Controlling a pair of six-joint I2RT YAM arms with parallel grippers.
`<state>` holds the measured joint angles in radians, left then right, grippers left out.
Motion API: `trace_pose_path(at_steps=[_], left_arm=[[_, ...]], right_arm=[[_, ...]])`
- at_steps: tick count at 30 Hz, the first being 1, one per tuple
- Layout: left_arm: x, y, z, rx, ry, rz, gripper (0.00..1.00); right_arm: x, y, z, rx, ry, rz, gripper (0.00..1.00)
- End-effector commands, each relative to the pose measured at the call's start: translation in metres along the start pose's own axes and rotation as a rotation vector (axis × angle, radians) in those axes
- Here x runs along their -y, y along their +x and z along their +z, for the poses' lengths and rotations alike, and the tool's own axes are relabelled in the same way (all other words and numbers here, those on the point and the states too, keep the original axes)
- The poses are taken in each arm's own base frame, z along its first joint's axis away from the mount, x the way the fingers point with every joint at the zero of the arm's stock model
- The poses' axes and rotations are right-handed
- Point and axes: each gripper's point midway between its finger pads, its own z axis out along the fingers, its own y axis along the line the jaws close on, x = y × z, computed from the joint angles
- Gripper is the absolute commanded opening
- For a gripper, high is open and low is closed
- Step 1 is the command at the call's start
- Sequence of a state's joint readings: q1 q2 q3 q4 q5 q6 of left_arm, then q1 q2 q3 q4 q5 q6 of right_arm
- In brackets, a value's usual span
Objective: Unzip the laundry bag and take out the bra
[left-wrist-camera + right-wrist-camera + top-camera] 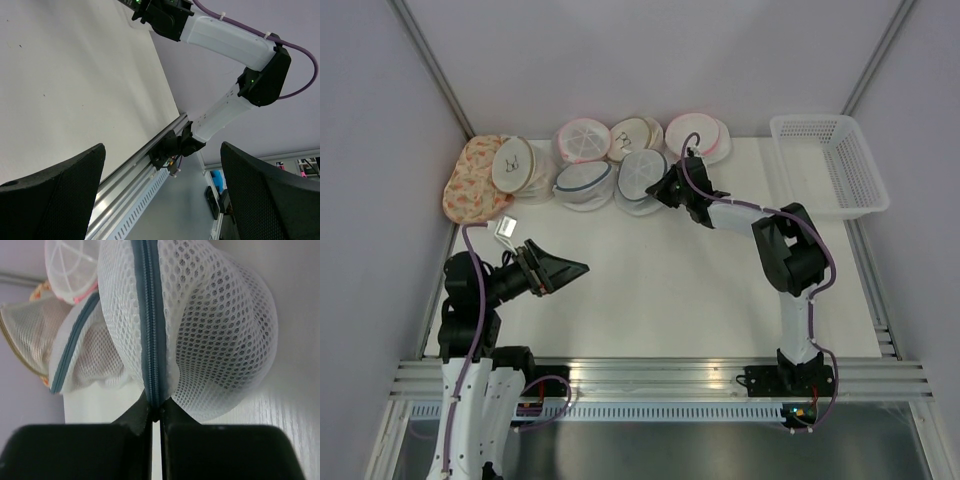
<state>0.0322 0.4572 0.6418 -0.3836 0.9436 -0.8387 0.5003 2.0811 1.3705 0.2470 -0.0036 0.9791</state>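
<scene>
The laundry bag (642, 174), a white mesh dome with a grey-blue zipper rim, lies at the back of the table among other bags. In the right wrist view it fills the frame (220, 330), its zipper running straight down into my jaws. My right gripper (666, 188) (156, 412) is shut on the zipper rim at the bag's near edge. My left gripper (576, 268) (162, 147) is open and empty, hovering over the near left of the table, far from the bag. The bra is not visible.
A second grey-blue-rimmed mesh bag (583, 183) (75, 345) lies left of the held one. Pink-rimmed bags (582, 139), beige-rimmed bags (515, 163) and a floral cloth (472, 182) line the back. A white basket (830, 163) stands at the back right.
</scene>
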Motion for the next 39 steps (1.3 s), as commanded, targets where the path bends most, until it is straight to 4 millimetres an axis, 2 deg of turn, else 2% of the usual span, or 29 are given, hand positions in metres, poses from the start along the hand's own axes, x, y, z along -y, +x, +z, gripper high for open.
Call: trace_pose_path(at_steps=[1,2,4,5,6,8,9,12,16,21,24,28,31,34,36,39], left_arm=[[-0.006,0.004,0.0,-0.001,-0.006,0.015,1.0],[-0.011,0.005,0.001,-0.001,-0.015,0.009,1.0],[-0.014,0.005,0.001,0.0,-0.022,0.011,1.0],[-0.016,0.006,0.002,-0.001,-0.028,0.009,1.0],[-0.019,0.006,0.003,-0.002,-0.033,0.012,1.0],[-0.025,0.005,0.005,-0.002,-0.049,0.017,0.99],[-0.027,0.004,0.005,-0.003,-0.054,0.019,1.0],[-0.038,0.003,0.01,-0.014,-0.081,0.021,1.0],[-0.057,0.001,0.017,-0.042,-0.127,0.018,0.99],[-0.081,-0.004,0.029,-0.098,-0.185,0.037,0.98],[-0.078,0.003,0.045,-0.17,-0.179,0.106,0.97],[-0.075,0.025,0.084,-0.298,-0.226,0.226,0.96],[-0.074,0.035,0.104,-0.344,-0.228,0.292,0.95],[-0.096,0.038,0.119,-0.348,-0.281,0.334,0.95],[-0.11,0.039,0.122,-0.346,-0.316,0.357,0.94],[-0.131,0.03,0.124,-0.279,-0.41,0.379,0.94]], right_arm=[[-0.018,0.017,-0.037,-0.191,-0.114,-0.143,0.0],[-0.019,0.027,-0.05,-0.285,-0.15,-0.155,0.0],[0.002,0.054,-0.073,-0.472,-0.149,-0.221,0.0],[0.002,0.066,-0.089,-0.589,-0.207,-0.217,0.0],[0.024,0.082,-0.107,-0.703,-0.165,-0.275,0.0],[0.042,0.09,-0.127,-0.786,-0.139,-0.395,0.0],[0.061,0.098,-0.146,-0.863,-0.05,-0.393,0.0],[0.087,0.097,-0.18,-0.93,0.053,-0.504,0.0],[0.1,0.088,-0.211,-0.968,0.126,-0.606,0.0],[0.1,0.075,-0.222,-0.96,0.182,-0.669,0.0],[0.092,0.076,-0.222,-0.979,0.142,-0.725,0.0],[0.081,0.077,-0.215,-0.982,0.13,-0.787,0.01],[0.079,0.075,-0.212,-0.992,0.145,-0.81,0.0],[0.077,0.075,-0.21,-0.998,0.14,-0.821,0.0],[0.075,0.075,-0.209,-1.0,0.13,-0.82,0.01],[0.08,0.078,-0.206,-1.014,0.139,-0.819,0.0]])
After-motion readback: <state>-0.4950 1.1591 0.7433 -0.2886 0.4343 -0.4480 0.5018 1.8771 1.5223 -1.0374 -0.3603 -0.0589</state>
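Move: Just beyond the right hand lies the blue-rimmed bag it already pinches, its middle about 3 cm ahead and 4 cm left. The clear spot it is taken to is some 22 cm back and 3 cm right. The second blue bag stands about 16 cm left and 3 cm ahead, the pink bag roughly 14 cm ahead and 10 cm right. From the open left hand, the held bag is about 35 cm ahead, 12 cm right and 20 cm below. Keeping its pinch on the rim by the zipper, the right hand quickly draws the bag back about 22 cm and some 9 cm right, out of the row to mid-table, swinging some 60 degrees counter-clockwise until its fingers point left, then stays there. The left hand sinks about 14 cm, moving forward, then right, towards the bag's free side, rolling its left side up, fingers still open. ##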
